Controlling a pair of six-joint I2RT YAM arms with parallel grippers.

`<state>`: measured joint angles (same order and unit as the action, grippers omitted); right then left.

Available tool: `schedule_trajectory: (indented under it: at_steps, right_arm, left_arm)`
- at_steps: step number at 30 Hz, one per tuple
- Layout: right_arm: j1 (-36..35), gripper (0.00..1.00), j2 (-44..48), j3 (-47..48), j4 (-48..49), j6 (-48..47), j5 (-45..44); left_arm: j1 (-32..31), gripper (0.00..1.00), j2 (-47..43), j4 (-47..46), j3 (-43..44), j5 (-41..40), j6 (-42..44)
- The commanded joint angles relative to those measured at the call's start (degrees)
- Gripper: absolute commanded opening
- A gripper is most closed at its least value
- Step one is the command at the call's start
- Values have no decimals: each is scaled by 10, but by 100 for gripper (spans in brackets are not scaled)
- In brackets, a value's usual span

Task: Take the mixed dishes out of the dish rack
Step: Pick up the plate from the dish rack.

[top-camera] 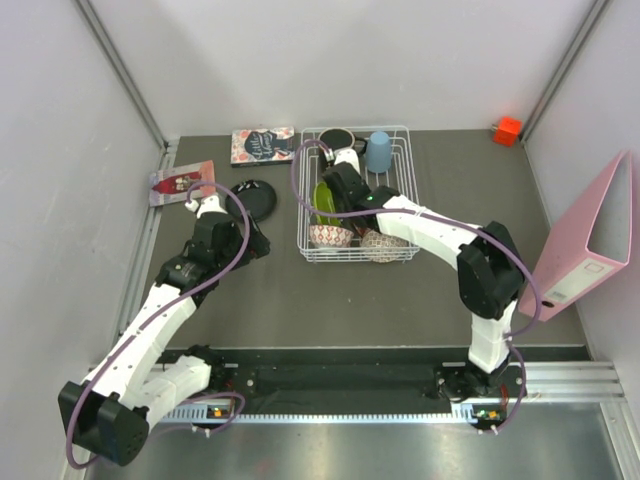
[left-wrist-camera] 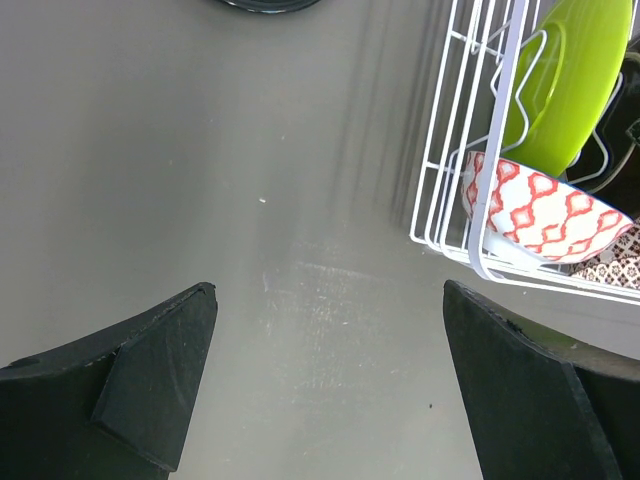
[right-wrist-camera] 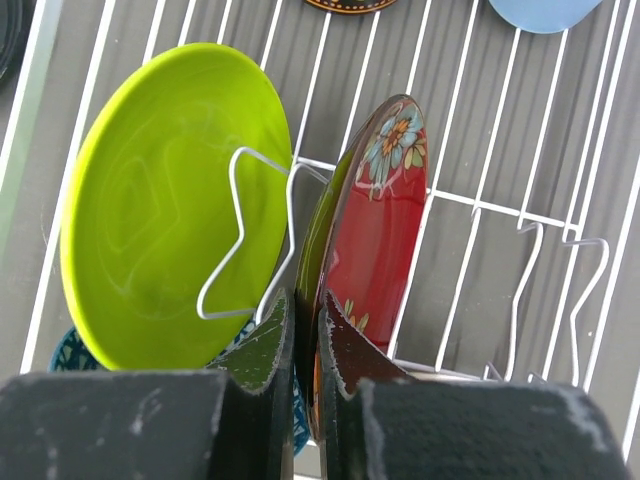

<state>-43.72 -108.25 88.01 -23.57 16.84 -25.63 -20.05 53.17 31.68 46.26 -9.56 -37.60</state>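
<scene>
The white wire dish rack (top-camera: 408, 190) stands at the table's back middle. It holds a lime-green plate (right-wrist-camera: 170, 200) and a red floral plate (right-wrist-camera: 385, 230) upright between prongs. A black mug (top-camera: 337, 138) and a pale blue cup (top-camera: 379, 151) stand at its far end. A red-and-white patterned bowl (top-camera: 330, 236) and a beige patterned bowl (top-camera: 380, 245) lie at its near end. My right gripper (right-wrist-camera: 308, 310) reaches into the rack and is shut on the rim of the red floral plate. My left gripper (left-wrist-camera: 330, 295) hangs open over bare table, just left of the rack (left-wrist-camera: 440, 180), holding nothing.
A black round dish (top-camera: 258, 198) lies on the table left of the rack. Two printed cards (top-camera: 262, 145) (top-camera: 182, 181) lie at the back left. A pink binder (top-camera: 585, 245) leans against the right wall, with a small orange block (top-camera: 508, 130) at the back right.
</scene>
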Motion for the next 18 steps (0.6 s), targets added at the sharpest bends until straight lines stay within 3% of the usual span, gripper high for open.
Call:
schedule_trajectory:
  at_steps: [1, 18]
  right_arm:
    - [6, 0, 67, 26, -20, -52, -29]
    - [6, 0, 102, 72, -56, -65, -29]
  left_arm:
    - [-2, 99, -1, -20, 0, 9, -5]
    - [-2, 99, -6, -18, -6, 14, -5]
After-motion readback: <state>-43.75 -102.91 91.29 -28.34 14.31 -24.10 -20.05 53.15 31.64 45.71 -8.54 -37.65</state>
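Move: The red floral plate is already pinched upright in the right hand, its middle about 4 cm ahead and 3 cm below. From that hand, the green plate leans some 7 cm to the left and 2 cm ahead. The red-white bowl is about 6 cm left and 7 cm back, and the black mug 13 cm ahead and 4 cm left. From the left hand, the red plate lies roughly 24 cm right and 8 cm ahead. Fingers still shut on the red plate's edge, the right hand lifts it about 5 cm, nearly straight up. ##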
